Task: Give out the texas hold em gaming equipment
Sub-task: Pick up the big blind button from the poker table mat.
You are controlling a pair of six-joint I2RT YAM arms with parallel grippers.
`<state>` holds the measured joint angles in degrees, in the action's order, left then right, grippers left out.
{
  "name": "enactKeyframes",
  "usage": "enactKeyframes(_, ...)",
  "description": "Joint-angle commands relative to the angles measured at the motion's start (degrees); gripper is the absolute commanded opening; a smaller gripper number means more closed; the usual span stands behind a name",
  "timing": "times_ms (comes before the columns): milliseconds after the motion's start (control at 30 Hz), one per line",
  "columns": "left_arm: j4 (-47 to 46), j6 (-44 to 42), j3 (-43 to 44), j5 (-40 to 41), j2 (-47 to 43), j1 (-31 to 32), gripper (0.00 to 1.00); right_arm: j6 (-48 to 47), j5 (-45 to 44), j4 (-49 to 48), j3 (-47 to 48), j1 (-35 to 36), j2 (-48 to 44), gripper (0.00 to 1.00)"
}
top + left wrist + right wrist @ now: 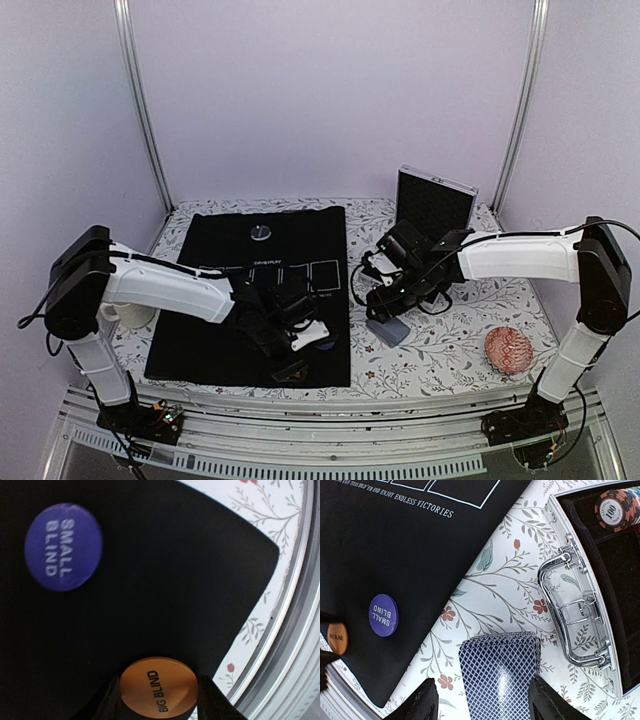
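My left gripper (157, 692) is shut on the orange "BIG BLIND" button (157, 687), at the black mat (165, 580) near its front right corner. The gripper also shows in the top view (292, 372). The purple "SMALL BLIND" button (63, 547) lies flat on the mat close by and also shows in the right wrist view (383, 615). My right gripper (485, 702) is open, its fingers either side of a blue-backed deck of cards (500, 675) lying on the floral cloth. The deck also shows in the top view (388, 332). A silver button (260, 232) lies at the mat's far end.
An open aluminium case (432, 205) stands at the back right, its chrome handle (570, 610) next to the deck and a "100" chip (616, 510) inside. A red patterned disc (508, 350) lies at the right. A cream mug (130, 315) sits behind my left arm.
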<state>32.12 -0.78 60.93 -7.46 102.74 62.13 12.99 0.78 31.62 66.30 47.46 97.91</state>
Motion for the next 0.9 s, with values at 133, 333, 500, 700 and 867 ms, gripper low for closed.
enactKeyframes(133, -0.61, 1.54, -3.34, -4.26, -5.21, -3.02, 0.41, -0.88, 0.94, 0.56, 2.58, -0.08, 1.65, 0.64)
enactKeyframes(333, 0.26, 9.54, -5.48, 2.89, -9.25, -14.18, 0.38, -0.60, 1.62, 0.31, 2.60, 0.02, 1.45, 0.64)
enactKeyframes(500, -0.76, 15.41, -9.21, 7.92, -13.45, -24.49, 0.35, -0.83, 0.91, 0.68, 5.24, 0.89, 2.19, 0.64)
enactKeyframes(700, -2.02, 22.47, -15.11, 15.05, -18.35, -34.25, 0.32, -2.34, 1.04, 0.07, 5.74, 1.64, 2.08, 0.64)
enactKeyframes(867, 2.69, 28.02, -17.29, 21.55, -19.90, -38.23, 0.32, -5.00, 1.39, -1.47, 5.54, 1.61, 0.88, 0.64)
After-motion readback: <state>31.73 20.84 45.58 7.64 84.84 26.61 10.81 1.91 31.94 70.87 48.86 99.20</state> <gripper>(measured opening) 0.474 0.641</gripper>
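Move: The left hand already holds the big blind button low over the mat's near edge. The bare mat it is bound for lies some 22 cm to its left and 13 cm ahead. The leftmost card box is about 24 cm ahead and 21 cm left, the mug 41 cm left and 17 cm ahead, and the small blind button 8 cm ahead and 8 cm right. From the right hand, that bare patch is about 45 cm left, level, some 7 cm down. Keeping the orange button pinched at its rim between both fingertips, the left hand first eases up a centimetre or so, then sweeps low and fast over the mat, about 22 cm left and 13 cm forward, away from the small blind button, turning some 60 degrees counter-clockwise. The open right hand drifts only a few centimetres left and up above the card deck. ##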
